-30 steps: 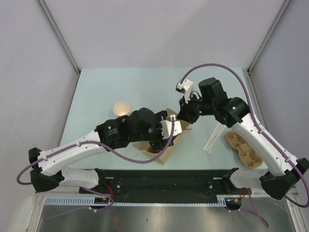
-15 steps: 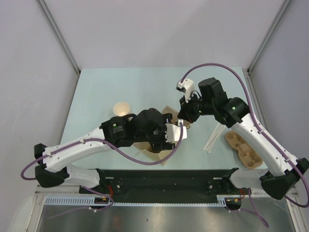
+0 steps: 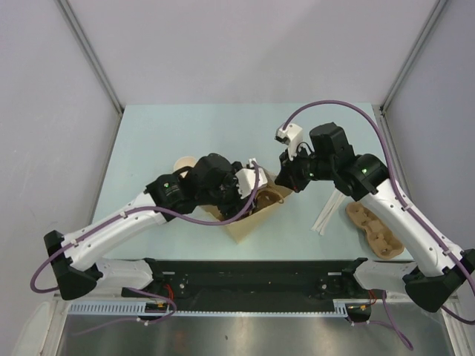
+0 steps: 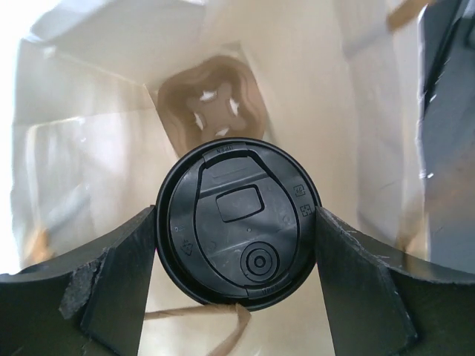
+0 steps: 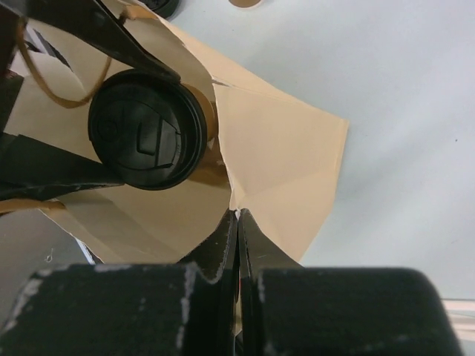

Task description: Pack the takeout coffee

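The takeout coffee cup with its black lid (image 4: pixel 237 219) sits between my left gripper's (image 4: pixel 237 245) fingers (image 4: pixel 111 274), which press on both sides of the lid. It hangs inside the tan paper bag (image 3: pixel 249 226), above a brown pulp tray (image 4: pixel 211 111) at the bag's bottom. The right wrist view shows the same lid (image 5: pixel 145 130) in the bag's mouth. My right gripper (image 5: pixel 237 215) is shut on the bag's rim (image 5: pixel 282 163) and holds it open. From above, my left gripper (image 3: pixel 256 194) is over the bag and my right gripper (image 3: pixel 291 182) is at its far right edge.
An open, lidless paper cup (image 3: pixel 183 163) stands on the table left of the bag, partly behind my left arm. A second pulp tray (image 3: pixel 375 228) lies at the right under my right arm, with white sticks (image 3: pixel 326 211) beside it.
My left wrist has swung toward the far side over the bag with the cup still held. My right gripper has shifted slightly right, still pinching the bag's rim.
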`<move>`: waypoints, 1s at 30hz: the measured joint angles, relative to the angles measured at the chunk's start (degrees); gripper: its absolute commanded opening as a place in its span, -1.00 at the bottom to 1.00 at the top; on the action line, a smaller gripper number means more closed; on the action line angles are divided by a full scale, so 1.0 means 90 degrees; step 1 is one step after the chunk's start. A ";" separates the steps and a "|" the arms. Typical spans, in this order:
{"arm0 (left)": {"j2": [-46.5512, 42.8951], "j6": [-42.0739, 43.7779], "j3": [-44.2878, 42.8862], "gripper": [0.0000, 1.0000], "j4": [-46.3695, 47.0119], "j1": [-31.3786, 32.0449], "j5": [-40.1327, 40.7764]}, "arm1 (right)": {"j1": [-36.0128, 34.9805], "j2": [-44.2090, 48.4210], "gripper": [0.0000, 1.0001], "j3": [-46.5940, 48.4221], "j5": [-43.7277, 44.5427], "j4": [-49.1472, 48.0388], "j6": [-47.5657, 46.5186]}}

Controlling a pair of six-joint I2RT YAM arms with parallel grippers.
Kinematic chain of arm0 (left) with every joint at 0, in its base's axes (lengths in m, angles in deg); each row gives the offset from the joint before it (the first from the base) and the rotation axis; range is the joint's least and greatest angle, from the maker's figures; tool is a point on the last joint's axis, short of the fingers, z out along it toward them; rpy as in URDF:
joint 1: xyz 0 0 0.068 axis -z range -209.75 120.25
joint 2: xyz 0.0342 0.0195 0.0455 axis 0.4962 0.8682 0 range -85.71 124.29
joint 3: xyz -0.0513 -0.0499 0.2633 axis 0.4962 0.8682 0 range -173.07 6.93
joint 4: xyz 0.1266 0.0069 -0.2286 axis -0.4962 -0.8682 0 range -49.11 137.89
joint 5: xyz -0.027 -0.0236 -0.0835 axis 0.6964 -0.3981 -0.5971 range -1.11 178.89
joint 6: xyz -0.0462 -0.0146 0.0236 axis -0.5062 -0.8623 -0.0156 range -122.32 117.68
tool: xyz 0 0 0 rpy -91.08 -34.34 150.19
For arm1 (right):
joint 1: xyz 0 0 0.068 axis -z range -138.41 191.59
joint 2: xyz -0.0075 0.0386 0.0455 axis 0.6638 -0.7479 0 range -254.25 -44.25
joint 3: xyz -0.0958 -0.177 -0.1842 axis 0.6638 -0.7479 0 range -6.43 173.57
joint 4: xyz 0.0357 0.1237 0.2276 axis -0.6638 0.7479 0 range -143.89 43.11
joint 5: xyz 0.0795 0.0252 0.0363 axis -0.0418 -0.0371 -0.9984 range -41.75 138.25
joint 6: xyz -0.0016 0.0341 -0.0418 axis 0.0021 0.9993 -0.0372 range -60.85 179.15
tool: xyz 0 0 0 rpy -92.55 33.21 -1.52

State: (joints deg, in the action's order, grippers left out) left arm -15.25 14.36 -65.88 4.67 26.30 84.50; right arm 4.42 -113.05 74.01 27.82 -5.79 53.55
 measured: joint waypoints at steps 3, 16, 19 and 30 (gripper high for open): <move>-0.0255 -0.0214 0.0124 -0.73 0.0187 -0.0092 -0.0170 | 0.0015 0.0041 -1.00 -0.0049 -0.0068 -0.0012 0.0046; -0.0355 -0.0743 0.0471 -0.79 0.0585 -0.0452 -0.0610 | 0.0197 0.0100 -1.00 -0.0219 -0.0476 -0.0053 0.0248; -0.0148 -0.0658 0.0508 -0.79 0.0576 -0.0406 -0.0605 | 0.0182 0.0233 -0.76 -0.0347 -0.0627 -0.0036 0.0274; -0.0267 0.0503 0.0886 -0.80 0.0549 -0.0051 -0.0704 | 0.0294 0.0707 0.77 -0.0527 -0.1064 0.0381 0.0299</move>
State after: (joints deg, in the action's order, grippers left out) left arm -17.66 18.89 -57.91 9.60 25.84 78.17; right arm 7.07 -106.69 69.27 18.25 -2.36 56.24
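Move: The left hand holds the coffee cup by its black lid in the mouth of the paper bag; the cup tray inside lies about 4 cm ahead, 8 cm to its right and 12 cm below. The spare cups stand some 15 cm ahead and 16 cm left of that hand, 16 cm lower. The right fingers are shut on the bag rim; from them the coffee cup is roughly 6 cm back, 12 cm left and 8 cm down, and the white straws about 3 cm ahead, 15 cm right and 24 cm down. Keeping its grip on the lid, the left hand first lifts the coffee cup about 2 cm, its left side dipping some 10 degrees and then coming back, and then lowers it about 5 cm towards the cup tray, easing back slightly and turning a little clockwise at the end. The right hand at first barely moves with the bag rim pinched, then draws back towards the robot about 5 cm, tipping slightly down, spreads its fingers wide to let go of the rim, and ends with a small shift to the right. ##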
